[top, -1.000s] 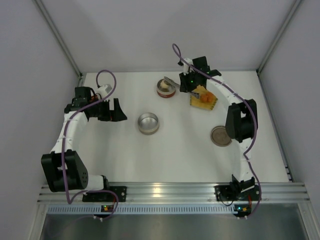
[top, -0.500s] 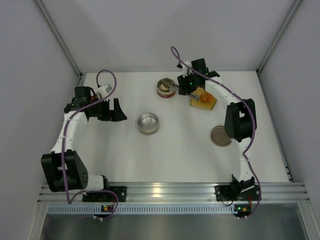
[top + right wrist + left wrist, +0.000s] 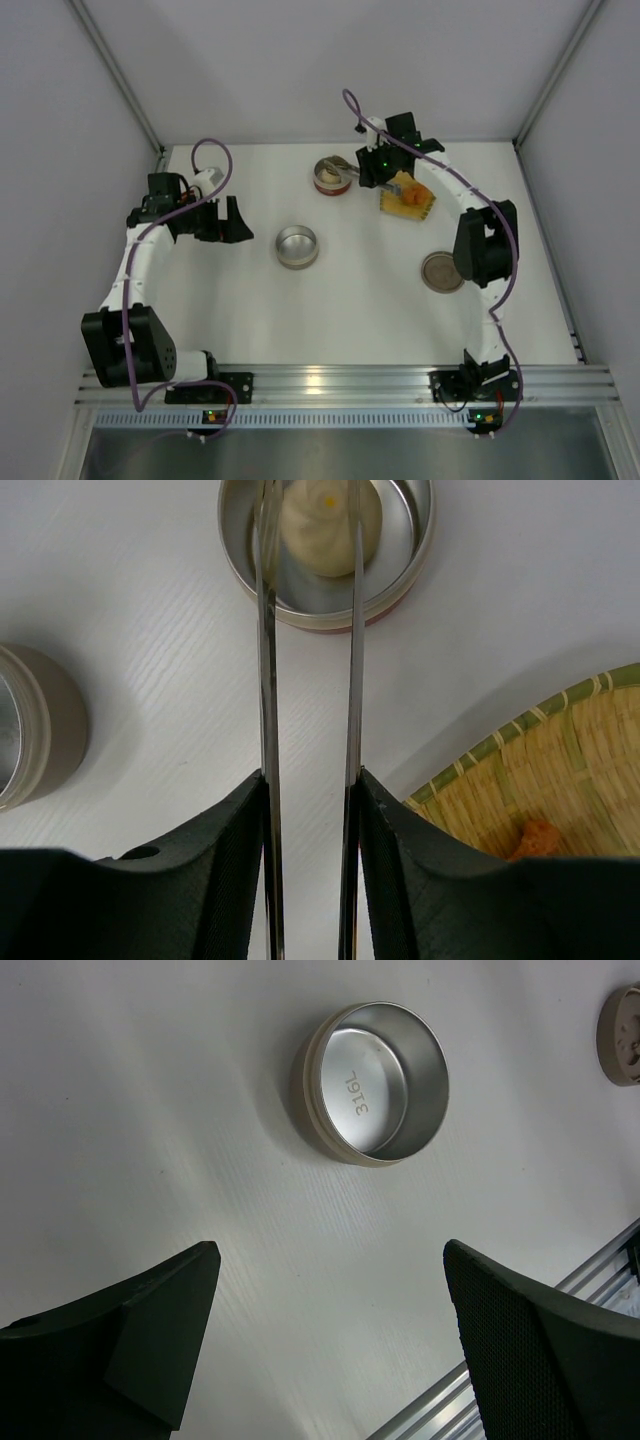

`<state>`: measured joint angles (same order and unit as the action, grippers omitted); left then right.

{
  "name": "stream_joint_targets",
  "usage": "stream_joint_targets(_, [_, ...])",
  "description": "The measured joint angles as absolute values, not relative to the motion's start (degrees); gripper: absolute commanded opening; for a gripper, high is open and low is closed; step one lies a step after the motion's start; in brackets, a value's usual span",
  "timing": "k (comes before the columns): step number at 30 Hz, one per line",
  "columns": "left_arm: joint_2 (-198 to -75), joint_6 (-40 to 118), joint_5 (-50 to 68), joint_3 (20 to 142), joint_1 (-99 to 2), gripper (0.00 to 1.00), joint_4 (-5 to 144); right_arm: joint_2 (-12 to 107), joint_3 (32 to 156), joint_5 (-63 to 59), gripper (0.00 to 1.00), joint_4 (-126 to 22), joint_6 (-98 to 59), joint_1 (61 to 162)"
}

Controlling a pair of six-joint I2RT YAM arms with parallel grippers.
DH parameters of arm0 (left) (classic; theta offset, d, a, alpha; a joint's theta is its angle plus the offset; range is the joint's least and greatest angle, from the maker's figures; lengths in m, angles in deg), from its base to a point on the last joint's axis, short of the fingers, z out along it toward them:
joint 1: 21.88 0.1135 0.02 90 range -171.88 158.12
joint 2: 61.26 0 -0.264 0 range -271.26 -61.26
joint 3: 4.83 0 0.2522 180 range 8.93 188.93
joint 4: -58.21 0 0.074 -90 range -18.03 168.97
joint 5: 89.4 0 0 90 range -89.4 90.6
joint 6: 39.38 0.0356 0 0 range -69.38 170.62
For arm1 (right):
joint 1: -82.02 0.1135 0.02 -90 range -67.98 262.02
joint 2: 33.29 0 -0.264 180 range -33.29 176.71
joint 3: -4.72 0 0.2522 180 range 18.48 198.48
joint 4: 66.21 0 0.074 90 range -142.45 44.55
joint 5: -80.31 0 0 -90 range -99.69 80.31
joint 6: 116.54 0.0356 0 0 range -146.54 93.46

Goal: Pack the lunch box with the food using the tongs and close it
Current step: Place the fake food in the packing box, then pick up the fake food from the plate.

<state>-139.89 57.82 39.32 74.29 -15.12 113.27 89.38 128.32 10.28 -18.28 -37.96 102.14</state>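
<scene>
My right gripper (image 3: 310,780) (image 3: 372,172) is shut on the tongs (image 3: 264,680), whose two thin arms stand apart and reach over a red-banded lunch box tin (image 3: 300,615) (image 3: 333,176). A whitish rounded lump (image 3: 325,515) of food lies in that tin under the tong arms; I cannot tell whether they touch it. An orange chunk (image 3: 540,838) rests on the yellow woven tray (image 3: 540,770), and orange chunks (image 3: 408,193) also show from above. My left gripper (image 3: 330,1250) (image 3: 232,222) is open with nothing between its fingers, near an empty silver tin (image 3: 375,1080) (image 3: 297,246).
A round lid (image 3: 441,271) (image 3: 620,1020) lies flat at the right, beside the right arm's elbow. The empty tin's side (image 3: 30,730) shows at the left edge of the right wrist view. The aluminium rail (image 3: 340,380) runs along the near edge.
The tong arms have spread apart in my right gripper, which shifted slightly beside the red-banded tin. The left arm has not moved.
</scene>
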Motion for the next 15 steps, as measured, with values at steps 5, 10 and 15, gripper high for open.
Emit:
stream_joint_targets(5, [-139.1, 57.8, 39.3, 74.3, -15.1, 0.98, 113.4, 86.2, 128.3, 10.0, 0.37, -17.9, -38.4, 102.1])
stream_joint_targets(10, [-138.4, 57.9, 39.3, 74.3, -15.1, 0.98, 113.7, 82.8, 128.3, 9.9, 0.36, -15.8, -38.9, 102.1])
stream_joint_targets(15, [-136.9, 59.1, 39.1, 74.3, -15.1, 0.98, 114.5, 78.6, 128.3, 8.1, 0.35, -11.0, -41.1, 101.3])
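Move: The pale bun already sits in the far packing box, between the tong blades, around 7 cm ahead of the right hand, 8 cm to its left and 11 cm below. The basket with the orange food is some 3 cm ahead and 11 cm to that hand's right; the empty steel bowl is about 13 cm back and 16 cm left, both on the table. From the left hand, the bun lies roughly 23 cm ahead, 20 cm right, 15 cm lower. Still gripped by the right hand and already slackened around the bun, the tongs lift clear of the bun and the far packing box. The hand climbs about 8 cm, at first nearly straight up, then also easing back and to the right by some 3 cm each way; its fingers keep their part-open hold on the tongs. ##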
